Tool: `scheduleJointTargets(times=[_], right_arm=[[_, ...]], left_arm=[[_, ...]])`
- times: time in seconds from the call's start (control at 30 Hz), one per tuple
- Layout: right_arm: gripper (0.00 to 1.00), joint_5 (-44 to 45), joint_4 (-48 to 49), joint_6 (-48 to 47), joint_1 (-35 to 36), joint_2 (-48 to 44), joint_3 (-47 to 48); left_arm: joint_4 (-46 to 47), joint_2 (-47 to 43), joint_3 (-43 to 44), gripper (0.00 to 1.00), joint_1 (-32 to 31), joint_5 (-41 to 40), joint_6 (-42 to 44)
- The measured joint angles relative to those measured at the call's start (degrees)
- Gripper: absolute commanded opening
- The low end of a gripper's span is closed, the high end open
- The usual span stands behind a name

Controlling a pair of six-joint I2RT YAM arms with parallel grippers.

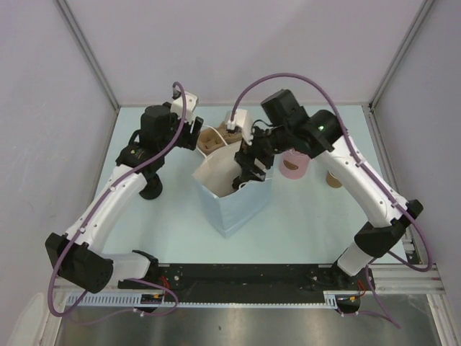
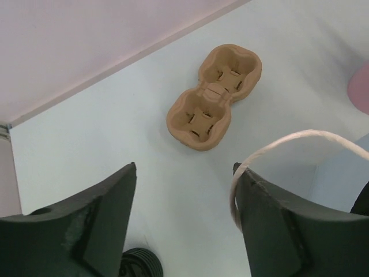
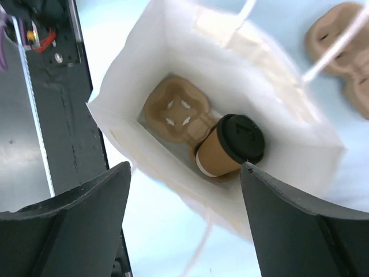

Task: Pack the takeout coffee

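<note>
The takeout coffee [image 3: 229, 147], a tan paper cup with a black lid, sits tilted in a brown carrier [image 3: 176, 112] at the bottom of the open white paper bag [image 3: 138, 75]. My right gripper [image 3: 185, 167] hovers open above the bag's rim, with nothing between its fingers. In the top view the right gripper [image 1: 245, 173] hangs over the bag [image 1: 234, 205] and hides the cup. My left gripper [image 1: 193, 133] stands open at the bag's far left corner. The bag's cord handle [image 2: 277, 147] loops against the left gripper's [image 2: 185, 167] right finger.
A second brown two-cup carrier [image 2: 214, 98] lies on the table behind the bag. A pink cup [image 1: 294, 164] and a stack of tan cups [image 1: 333, 178] stand to the bag's right. Grey walls close the table on three sides.
</note>
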Motion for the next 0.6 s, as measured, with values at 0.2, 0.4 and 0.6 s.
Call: scheduleJointTargets(times=[0.2, 0.4, 0.6], right_arm=[[0.83, -6.2, 0.3, 0.4, -9.4, -4.7, 0.9], [0.83, -9.7, 7.3, 4.1, -18.3, -10.9, -6.0], [0.81, -4.7, 18.4, 10.0, -24.3, -17.8, -15.5]], left_arm=[[0.0, -1.6, 0.0, 0.98, 0.0, 0.2, 0.2], [-0.1, -2.5, 0.0, 0.99, 0.0, 1.6, 1.2], [-0.7, -4.9, 0.0, 0.99, 0.0, 3.9, 3.0]])
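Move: From the right hand, over the bag's open top, the pink straw holder stands about 14 cm ahead, 11 cm to the right and some 20 cm below. The bag's middle is level with that hand fore and aft, 6 cm left and 13 cm down; the paper cups are 13 cm ahead, 28 cm right. For the left hand, the bag strap crosses 3 cm to its right; the straw holder lies about 38 cm right, 1 cm back. Swinging away from the bag with empty, open fingers, the right hand travels about 12 cm right, 7 cm forward and 6 cm up towards the straw holder, the wrist turning some 25 degrees clockwise and its fingers levelling a little. The left hand spreads its fingers fully and eases up 3 cm and back 2 cm, the strap still across its right finger. ##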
